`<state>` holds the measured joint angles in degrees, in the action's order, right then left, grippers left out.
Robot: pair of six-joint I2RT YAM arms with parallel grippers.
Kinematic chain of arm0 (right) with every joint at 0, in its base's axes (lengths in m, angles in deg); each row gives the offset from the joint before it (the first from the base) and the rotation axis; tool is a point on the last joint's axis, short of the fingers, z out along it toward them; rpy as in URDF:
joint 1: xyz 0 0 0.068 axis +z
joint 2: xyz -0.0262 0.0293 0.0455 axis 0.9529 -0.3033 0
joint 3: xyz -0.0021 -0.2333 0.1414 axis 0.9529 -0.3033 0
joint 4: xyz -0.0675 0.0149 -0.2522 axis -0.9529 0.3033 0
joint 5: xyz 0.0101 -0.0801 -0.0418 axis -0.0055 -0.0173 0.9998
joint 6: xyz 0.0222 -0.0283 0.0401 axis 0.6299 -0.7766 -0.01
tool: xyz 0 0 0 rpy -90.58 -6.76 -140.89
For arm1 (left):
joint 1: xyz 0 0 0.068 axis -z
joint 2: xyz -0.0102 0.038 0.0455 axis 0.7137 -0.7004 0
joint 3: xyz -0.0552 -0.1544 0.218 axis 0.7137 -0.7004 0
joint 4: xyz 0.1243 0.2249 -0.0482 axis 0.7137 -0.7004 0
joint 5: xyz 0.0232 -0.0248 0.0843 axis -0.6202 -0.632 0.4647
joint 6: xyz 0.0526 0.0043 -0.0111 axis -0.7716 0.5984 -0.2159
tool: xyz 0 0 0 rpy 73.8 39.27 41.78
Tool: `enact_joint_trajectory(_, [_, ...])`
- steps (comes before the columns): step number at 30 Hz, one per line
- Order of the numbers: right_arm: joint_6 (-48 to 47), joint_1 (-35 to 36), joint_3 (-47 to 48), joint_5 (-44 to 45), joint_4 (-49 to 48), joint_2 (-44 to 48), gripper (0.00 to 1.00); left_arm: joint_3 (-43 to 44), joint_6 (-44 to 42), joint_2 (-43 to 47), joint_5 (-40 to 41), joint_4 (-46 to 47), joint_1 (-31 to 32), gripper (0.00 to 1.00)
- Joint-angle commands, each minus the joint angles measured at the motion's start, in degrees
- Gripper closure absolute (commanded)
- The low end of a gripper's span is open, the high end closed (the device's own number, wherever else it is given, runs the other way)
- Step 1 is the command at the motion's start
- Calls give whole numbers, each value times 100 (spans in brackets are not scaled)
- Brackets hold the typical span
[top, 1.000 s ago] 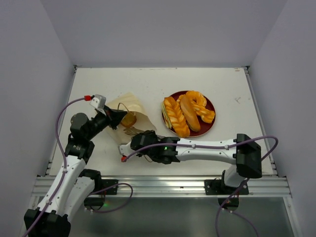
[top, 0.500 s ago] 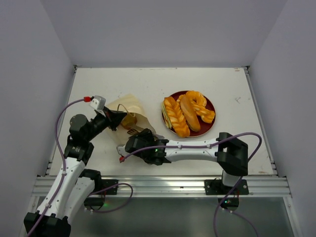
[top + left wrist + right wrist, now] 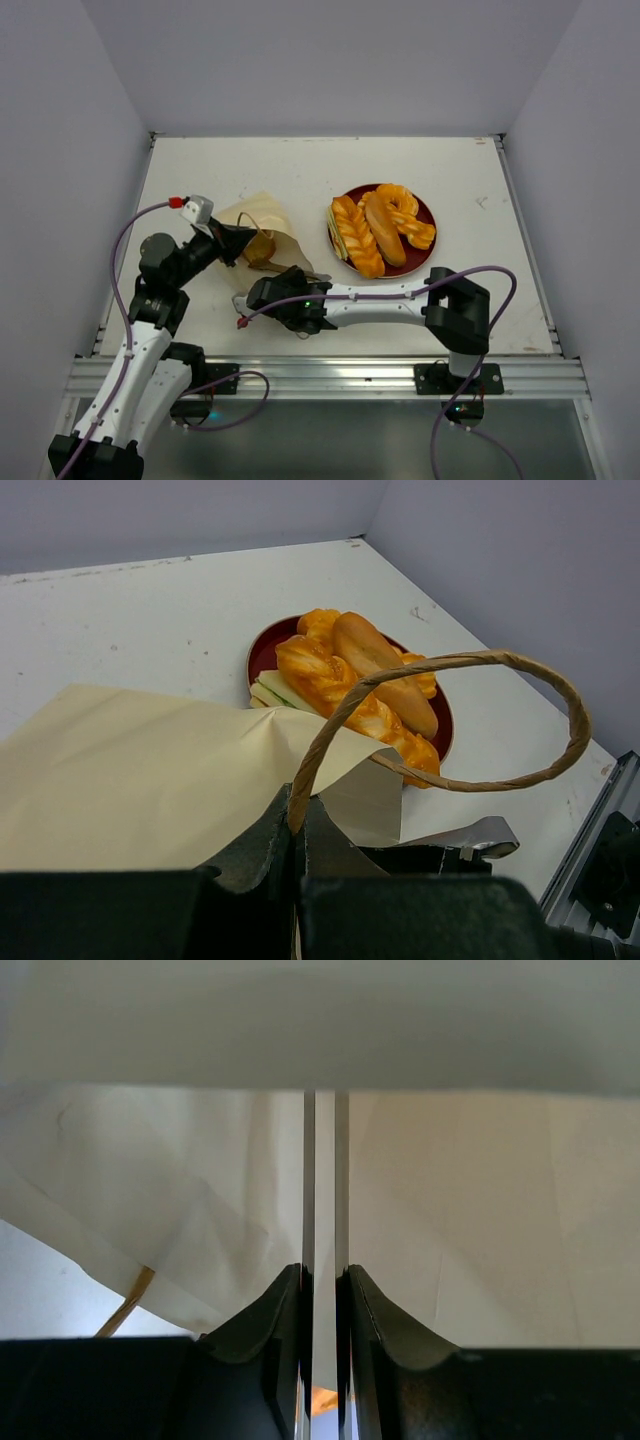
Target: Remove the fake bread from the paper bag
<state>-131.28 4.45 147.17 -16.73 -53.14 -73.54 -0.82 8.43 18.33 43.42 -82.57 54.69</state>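
Note:
The paper bag (image 3: 262, 215) lies on its side at the table's left, with one golden round piece of fake bread (image 3: 262, 246) showing in its mouth. My left gripper (image 3: 235, 240) is shut on the bag's brown loop handle (image 3: 440, 720), and its fingertips (image 3: 297, 815) pinch the handle's end. My right gripper (image 3: 272, 290) reaches in at the bag's near edge. In the right wrist view its jaws (image 3: 322, 1100) stand a thin slit apart among the pale paper (image 3: 480, 1200). A bit of orange (image 3: 320, 1400) shows low in the slit, and whether anything is pinched does not show.
A red plate (image 3: 428, 222) right of the bag carries several pieces of fake bread (image 3: 380, 232), also in the left wrist view (image 3: 350, 670). The right forearm lies across the near table. Grey walls stand on three sides.
My right gripper has slid left and pushed in at the bag's near edge, its jaws narrowing. The left gripper and the bag have held still.

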Motion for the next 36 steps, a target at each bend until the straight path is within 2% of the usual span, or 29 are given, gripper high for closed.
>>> enact_joint_trajectory(1, [170, 2, 254, 99, 275, 46, 90, 32, -12, 87, -76, -38, 43, 100])
enact_joint_trajectory(6, [372, 2, 166, -321, 574, 397, 100, 6, -214, 52, 30, -143, 43, 100])
enact_joint_trajectory(18, [768, -7, -475, -1526, 1356, 2250, 100, -126, -1338, 174, 320, -433, 43, 100])
enact_joint_trajectory(25, [927, 2, -713, -2150, 1804, 2910, 100, -205, -2033, 412, 320, -970, 43, 99])
enact_joint_trajectory(28, [900, 2, -827, -2335, 1963, 3156, 100, -170, -2604, 596, 311, -1136, 43, 98])
enact_joint_trajectory(36, [900, 2, -1038, -2757, 2314, 3956, 100, -64, -3913, 860, -637, -1497, 43, 98])
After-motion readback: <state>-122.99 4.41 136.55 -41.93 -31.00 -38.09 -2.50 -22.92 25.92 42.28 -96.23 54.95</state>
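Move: The last bread, deep in the paper bag, is at the jaws of the tongs in the right hand: about 9 cm left of that hand, 6 cm farther out and 9 cm below. The bag's middle stands some 13 cm left and 6 cm ahead. The red plate lies about 19 cm right and 13 cm ahead, its near braided loaf about 13 cm right and 12 cm ahead. From the left hand, the bread lies 2 cm ahead, 2 cm right and 20 cm below. Keeping the tongs squeezed shut on the bread, the right hand sweeps back and to its right by about 9 cm each way, away from the bag, climbing some 7 cm early on before levelling off, and tips its fingers about 20 degrees further down as it draws the bread out past the mouth. The left hand keeps its pinch on the bag's handle side, sinks about 3.5 cm with a small drift left and finally back, and rolls some 25 degrees with its left side rising. ##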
